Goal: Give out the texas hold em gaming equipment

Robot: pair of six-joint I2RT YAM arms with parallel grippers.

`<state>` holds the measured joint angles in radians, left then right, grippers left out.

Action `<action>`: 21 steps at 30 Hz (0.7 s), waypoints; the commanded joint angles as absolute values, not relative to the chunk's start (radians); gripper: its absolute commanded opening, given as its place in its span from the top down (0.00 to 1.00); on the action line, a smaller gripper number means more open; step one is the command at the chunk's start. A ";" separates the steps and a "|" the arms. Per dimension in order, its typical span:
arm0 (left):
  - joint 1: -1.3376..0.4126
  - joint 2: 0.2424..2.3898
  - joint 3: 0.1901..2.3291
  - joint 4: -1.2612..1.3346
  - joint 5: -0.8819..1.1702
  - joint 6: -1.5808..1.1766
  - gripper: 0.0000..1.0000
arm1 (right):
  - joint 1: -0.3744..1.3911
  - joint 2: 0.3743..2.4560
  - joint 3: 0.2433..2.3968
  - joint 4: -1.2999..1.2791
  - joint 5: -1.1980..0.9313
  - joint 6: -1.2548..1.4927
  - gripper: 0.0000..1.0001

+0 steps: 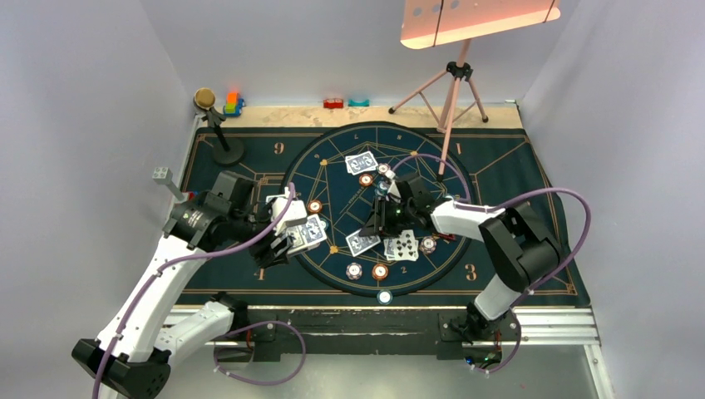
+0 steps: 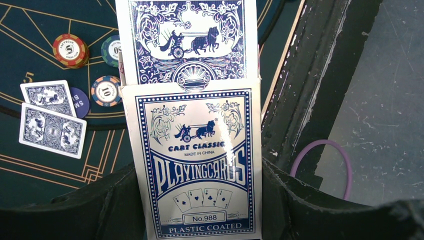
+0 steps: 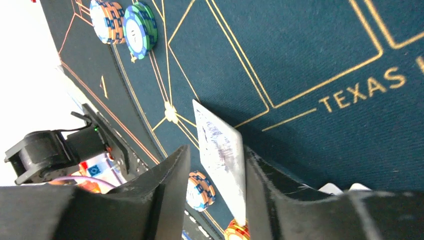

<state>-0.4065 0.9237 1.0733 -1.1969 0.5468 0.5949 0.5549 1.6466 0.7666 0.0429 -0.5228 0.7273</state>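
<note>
My left gripper (image 1: 301,236) is shut on a blue-and-white playing card box (image 2: 192,165), and a blue-backed card (image 2: 187,40) sticks out of its top. In the left wrist view the left gripper (image 2: 200,205) has a dark finger on each side of the box. My right gripper (image 1: 376,226) hangs over the mat's centre. In the right wrist view the right gripper (image 3: 217,150) stands open around a tilted card (image 3: 222,155), which leans on the right finger with a gap to the left one. Cards (image 1: 361,163) and chips (image 1: 380,271) lie spread on the mat.
The dark blue mat (image 1: 515,166) covers the table. A stand with a round head (image 1: 218,125) sits back left beside toy blocks (image 1: 233,103). A pink tripod (image 1: 449,91) stands at the back right. Face-up cards (image 1: 401,246) and a chip (image 1: 427,244) lie under my right arm.
</note>
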 commanded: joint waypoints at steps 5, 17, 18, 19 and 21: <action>-0.407 0.925 1.065 -1.165 0.574 0.607 1.00 | 0.552 1.511 0.845 -0.134 -0.273 0.620 0.28; -0.407 0.946 1.063 -1.156 0.580 0.603 1.00 | 0.552 1.382 0.749 -0.211 -0.073 0.607 0.14; -0.407 0.947 1.063 -1.154 0.580 0.603 1.00 | 0.551 1.390 0.743 -0.204 -0.070 0.609 0.14; -0.407 0.948 1.063 -1.153 0.580 0.602 1.00 | 0.552 1.399 0.736 -0.201 -0.069 0.611 0.13; -0.407 0.948 1.063 -1.153 0.580 0.601 1.00 | 0.552 1.402 0.721 -0.195 -0.069 0.620 0.13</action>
<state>-0.4065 0.9489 1.0649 -1.1904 0.5468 0.5949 0.5541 1.3949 0.7525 -0.1814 -0.1108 0.6262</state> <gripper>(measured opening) 0.710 0.863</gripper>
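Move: Held edge-on and tilted in the right hand is a face-down card, its middle about 3 cm left of the fingertips, 2 cm back and 2 cm below. The face-up spade card lies some 9 cm to this hand's right, 3 cm back and 3 cm down. The red-white chip sits about 15 cm right and 3 cm back, the orange chip 11 cm back and 1 cm left. From the left hand the spade card is roughly 31 cm right, 1 cm back and 16 cm below. Spread the right fingers from part open to nearly full width to let the face-down card go, and carry the hand about 6 cm to the right towards the spade card, easing slightly forward. Lift it some 6 cm on the way, then sink again by about 4 cm, tilting the fingers roughly 25 degrees to point more steeply down. ##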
